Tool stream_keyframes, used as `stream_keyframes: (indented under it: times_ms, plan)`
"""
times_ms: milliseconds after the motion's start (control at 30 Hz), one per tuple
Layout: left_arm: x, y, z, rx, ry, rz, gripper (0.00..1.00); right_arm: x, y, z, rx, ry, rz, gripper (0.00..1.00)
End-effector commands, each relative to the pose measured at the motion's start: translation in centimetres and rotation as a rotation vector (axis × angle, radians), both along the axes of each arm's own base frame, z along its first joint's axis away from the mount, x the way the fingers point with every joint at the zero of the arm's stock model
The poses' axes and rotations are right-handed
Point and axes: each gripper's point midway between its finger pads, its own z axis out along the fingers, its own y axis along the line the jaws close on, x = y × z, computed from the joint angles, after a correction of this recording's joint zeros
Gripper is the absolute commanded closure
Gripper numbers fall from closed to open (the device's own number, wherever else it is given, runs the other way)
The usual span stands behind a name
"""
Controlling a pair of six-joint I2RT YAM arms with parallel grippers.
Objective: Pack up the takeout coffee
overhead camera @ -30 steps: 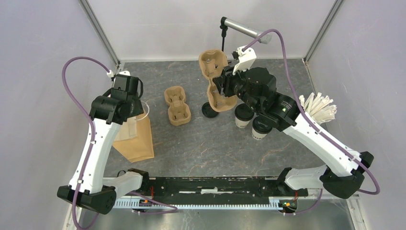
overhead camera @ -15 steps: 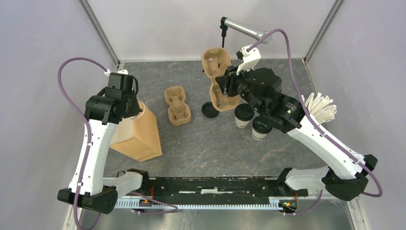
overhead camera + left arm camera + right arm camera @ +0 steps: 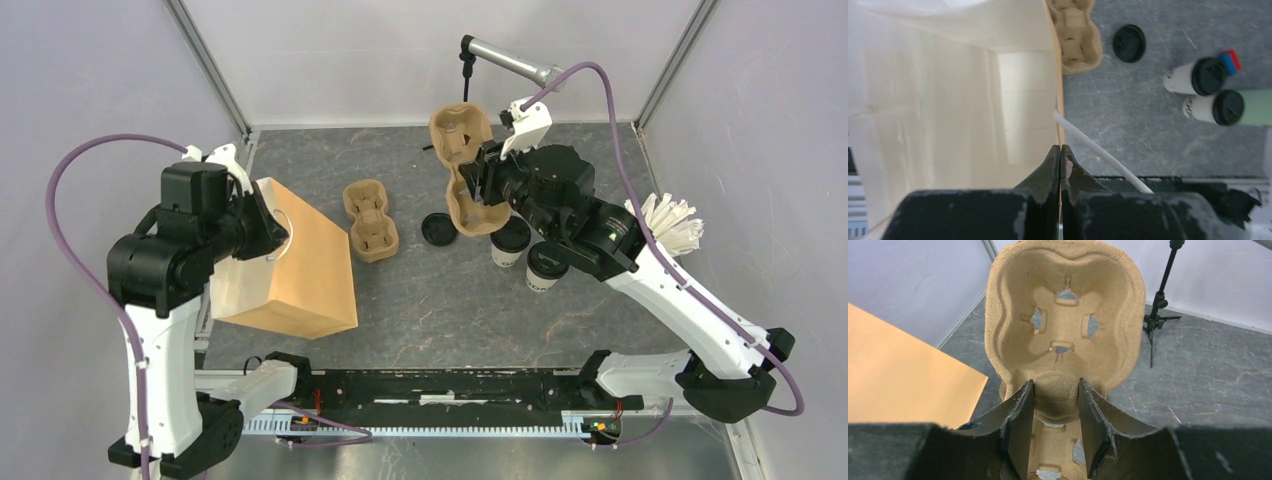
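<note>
Two takeout coffee cups, white with black lids, stand right of centre: one [image 3: 510, 240] [image 3: 1193, 77] and one nearer [image 3: 545, 268] [image 3: 1215, 107]. My left gripper [image 3: 268, 225] [image 3: 1060, 150] is shut on the rim of a brown paper bag [image 3: 295, 265] [image 3: 973, 100], which is held tilted off the table with its pale inside facing the left wrist camera. My right gripper [image 3: 478, 185] [image 3: 1055, 390] is shut on the middle ridge of a brown cardboard cup carrier [image 3: 462, 170] [image 3: 1063, 315], lifted above the cups and partly hiding them from above.
A second cup carrier [image 3: 370, 220] [image 3: 1075, 30] lies on the grey table beside the bag. A loose black lid [image 3: 437, 228] [image 3: 1129, 43] lies between it and the cups. A pale green cup of straws [image 3: 665, 225] stands right. A black stand [image 3: 500, 60] [image 3: 1160, 300] rises at the back.
My left gripper has shut on the bag's rim and raised it, tipping the bag up and toward the centre. The right arm has kept the carrier raised in about the same place.
</note>
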Motion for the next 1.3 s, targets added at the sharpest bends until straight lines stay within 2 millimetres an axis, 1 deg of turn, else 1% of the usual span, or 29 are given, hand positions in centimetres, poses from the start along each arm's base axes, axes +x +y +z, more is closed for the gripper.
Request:
stream_keyframes:
  times_ms: [0, 100, 200, 400, 533, 600, 700, 767, 867, 967, 1067, 1200, 1267]
  plan:
    - [-2.5, -3.5, 1.6, -0.155, -0.048, -0.179, 0.98, -1.1, -2.7, 3.4, 0.039, -0.065, -0.048, 0.58]
    - [-3.1, -4.6, 1.7, -0.190, -0.071, -0.250, 0.97, -1.6, -3.7, 3.7, 0.043, -0.068, -0.068, 0.58]
    - [-2.9, -5.7, 1.5, -0.210, -0.087, -0.327, 0.97, -2.0, -4.5, 4.0, 0.051, -0.068, -0.081, 0.58]
    - [-1.5, -7.2, 1.7, -0.236, -0.108, -0.396, 0.97, -2.8, -5.9, 4.2, 0.067, -0.061, -0.103, 0.58]
    - [-0.5, -8.6, 0.9, -0.204, -0.100, -0.444, 0.97, -3.2, -6.9, 4.6, 0.083, -0.066, -0.131, 0.58]
    - [-0.3, -10.0, 0.0, -0.158, -0.081, -0.491, 0.97, -3.3, -7.3, 4.7, 0.085, -0.071, -0.142, 0.58]
    - [-0.5, -13.4, -1.0, -0.087, -0.063, -0.601, 0.98, -3.3, -7.9, 4.9, 0.082, -0.077, -0.162, 0.58]
    - [-0.7, -15.3, -1.3, -0.056, -0.060, -0.670, 0.98, -3.3, -8.3, 5.1, 0.081, -0.082, -0.176, 0.58]
    - [-0.7, -17.4, -1.2, -0.028, -0.104, -0.775, 0.98, -3.5, -9.0, 5.3, 0.080, -0.088, -0.197, 0.58]
    - [-1.4, -19.5, -0.9, 0.005, -0.187, -0.930, 0.98, -3.8, -10.0, 5.6, 0.075, -0.098, -0.221, 0.58]
    - [-2.4, -21.1, -1.5, 0.061, -0.235, -1.071, 0.98, -4.1, -11.0, 6.3, 0.079, -0.111, -0.242, 0.58]
    - [-3.1, -22.4, -3.5, 0.189, -0.254, -1.231, 0.98, -4.5, -11.9, 7.0, 0.082, -0.128, -0.261, 0.58]
    - [-3.1, -23.0, -4.3, 0.240, -0.259, -1.282, 0.98, -4.6, -12.2, 7.4, 0.082, -0.135, -0.265, 0.58]
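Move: My left hand holds the bag by its rim. It is bound for the open table some 21 cm to its right, about 3 cm back and 33 cm below. The spare carrier lies roughly 22 cm ahead and 12 cm right of it, the loose lid 20 cm ahead and 30 cm right. From my right hand, holding the other carrier, the bag is about 30 cm left, 10 cm back and 18 cm lower; the nearer cup stands 5 cm ahead, 15 cm right. I swing the bag with my left hand about 21 cm to the right, towards the middle of the table, easing slightly back and down while turning it some 65 degrees clockwise, its rim still pinched in the shut fingers. My right hand makes room, drawing the gripped carrier to the right, a little up and back, with a slight clockwise turn. ##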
